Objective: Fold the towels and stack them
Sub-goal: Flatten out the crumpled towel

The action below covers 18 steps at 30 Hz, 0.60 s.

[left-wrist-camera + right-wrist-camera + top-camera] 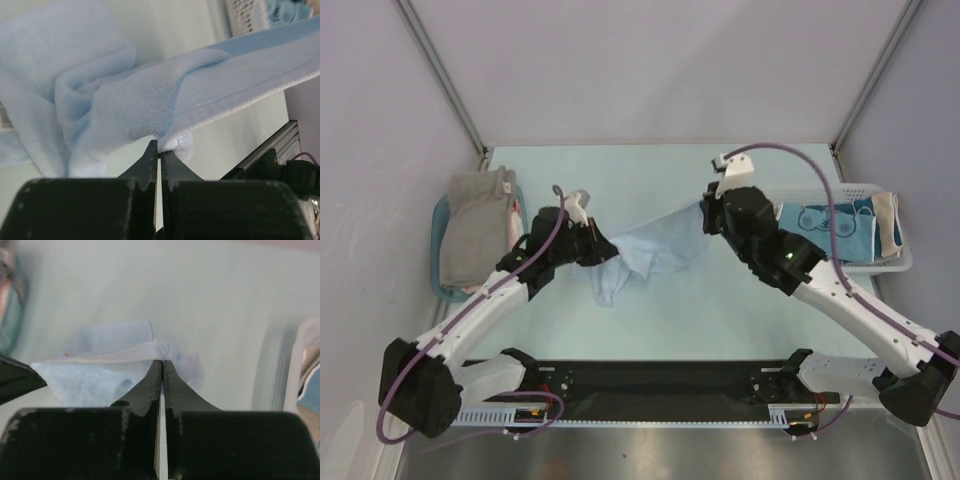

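A plain light blue towel [650, 250] hangs stretched between both grippers above the table's middle, its lower part sagging to the left. My left gripper [598, 240] is shut on its left corner; in the left wrist view the towel [150, 95] bunches just above the pinched gripper [159, 148]. My right gripper [708, 215] is shut on the right corner, with the towel [100, 370] trailing left from the gripper [162, 360]. A folded grey-beige towel [478, 228] lies in the teal tray [442, 285]. A dark teal patterned towel [840, 225] lies in the white basket [895, 262].
The teal tray sits at the left edge of the table, the white mesh basket at the right edge. Grey walls and metal posts close off the back. A black rail [660, 385] runs along the near edge between the arm bases.
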### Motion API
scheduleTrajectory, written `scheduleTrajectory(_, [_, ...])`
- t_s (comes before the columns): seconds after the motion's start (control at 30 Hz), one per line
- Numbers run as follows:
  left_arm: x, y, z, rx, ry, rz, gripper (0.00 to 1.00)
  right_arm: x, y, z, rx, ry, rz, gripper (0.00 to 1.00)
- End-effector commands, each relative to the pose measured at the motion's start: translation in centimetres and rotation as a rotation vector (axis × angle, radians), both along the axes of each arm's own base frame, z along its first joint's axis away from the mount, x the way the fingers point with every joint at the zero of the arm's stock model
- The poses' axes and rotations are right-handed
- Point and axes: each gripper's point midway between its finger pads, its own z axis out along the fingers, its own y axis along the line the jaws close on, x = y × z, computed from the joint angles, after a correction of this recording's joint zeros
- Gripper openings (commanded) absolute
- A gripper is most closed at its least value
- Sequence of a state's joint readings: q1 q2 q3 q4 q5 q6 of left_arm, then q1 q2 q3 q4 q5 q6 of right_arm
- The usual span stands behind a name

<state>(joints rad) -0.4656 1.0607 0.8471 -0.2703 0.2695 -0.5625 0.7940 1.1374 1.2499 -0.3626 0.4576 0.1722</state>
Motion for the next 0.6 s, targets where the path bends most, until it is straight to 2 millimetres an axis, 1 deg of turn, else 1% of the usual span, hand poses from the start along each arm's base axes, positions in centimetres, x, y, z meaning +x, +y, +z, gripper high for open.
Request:
scheduleTrajectory(0.0, [-1.2, -1.9, -4.2, -0.125, 0.098, -0.073, 0.00, -0.5, 0.3, -8.1, -0.034, 0.148, -0.007, 0.00])
scheduleTrajectory(0.07, [-1.9, -2.0, -6.9, -0.120, 0.166, -0.067, 0.00, -0.7, 0.2, -10.4, -0.041, 0.184, -0.009, 0.00])
scheduleTrajectory(0.1, [-2.5, -2.2, -8.1, -0.124, 0.169, -0.080, 0.01, -1.1, 0.1, -12.2, -0.053, 0.214, -0.005, 0.00])
scheduleTrajectory(0.13, [-2.7, -2.3, -9.0, -0.118, 0.189, -0.079, 0.01, -1.2, 0.2, -13.0, -0.055, 0.231, -0.007, 0.00])
scheduleTrajectory(0.17, [-3.1, -2.3, -9.5, -0.113, 0.202, -0.083, 0.04, -1.3, 0.1, -13.8, -0.064, 0.245, -0.010, 0.00])
scheduleTrajectory(0.2, [-3.7, -2.5, -10.2, -0.104, 0.217, -0.094, 0.06, -1.2, 0.0, -14.1, -0.067, 0.248, -0.018, 0.00])
scheduleTrajectory(0.23, [-3.8, -2.4, -10.5, -0.095, 0.219, -0.094, 0.10, -1.3, -0.4, -14.7, -0.078, 0.256, -0.028, 0.00])
scheduleTrajectory(0.3, [-4.4, -2.4, -10.8, -0.075, 0.222, -0.106, 0.20, -1.2, -0.7, -14.9, -0.086, 0.260, -0.045, 0.00])
scheduleTrajectory(0.33, [-4.4, -2.2, -10.6, -0.069, 0.209, -0.101, 0.22, -1.1, -0.9, -14.8, -0.091, 0.255, -0.052, 0.00])
scheduleTrajectory(0.37, [-4.6, -2.2, -10.5, -0.063, 0.199, -0.107, 0.27, -1.0, -1.1, -14.8, -0.098, 0.256, -0.062, 0.00])
scheduleTrajectory(0.4, [-4.7, -2.0, -10.5, -0.055, 0.199, -0.102, 0.29, -0.9, -1.6, -14.8, -0.108, 0.255, -0.082, 0.00])
scheduleTrajectory(0.47, [-4.5, -1.9, -9.7, -0.056, 0.168, -0.103, 0.29, -0.6, -2.0, -14.6, -0.113, 0.251, -0.100, 0.00])
scheduleTrajectory(0.57, [-5.0, -1.7, -9.7, -0.032, 0.180, -0.113, 0.28, -0.3, -2.8, -14.3, -0.116, 0.248, -0.127, 0.00])
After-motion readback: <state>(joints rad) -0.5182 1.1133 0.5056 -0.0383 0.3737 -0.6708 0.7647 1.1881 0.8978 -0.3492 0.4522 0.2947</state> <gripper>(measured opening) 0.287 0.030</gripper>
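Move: Each hand already pinches an edge of the light-blue towel, stretched between them with its slack hanging below. The towel's middle is about 4 cm ahead of the left hand, 7 cm to its right and 14 below; the teal basket is 8 cm ahead, 31 left. From the right hand the towel's middle is level, some 11 cm left and 26 below; the white basket is 7 cm ahead, 32 right. Both hands lower the towel, the right about 17 cm, the left some 11 and 5 back, its fingers opening. ##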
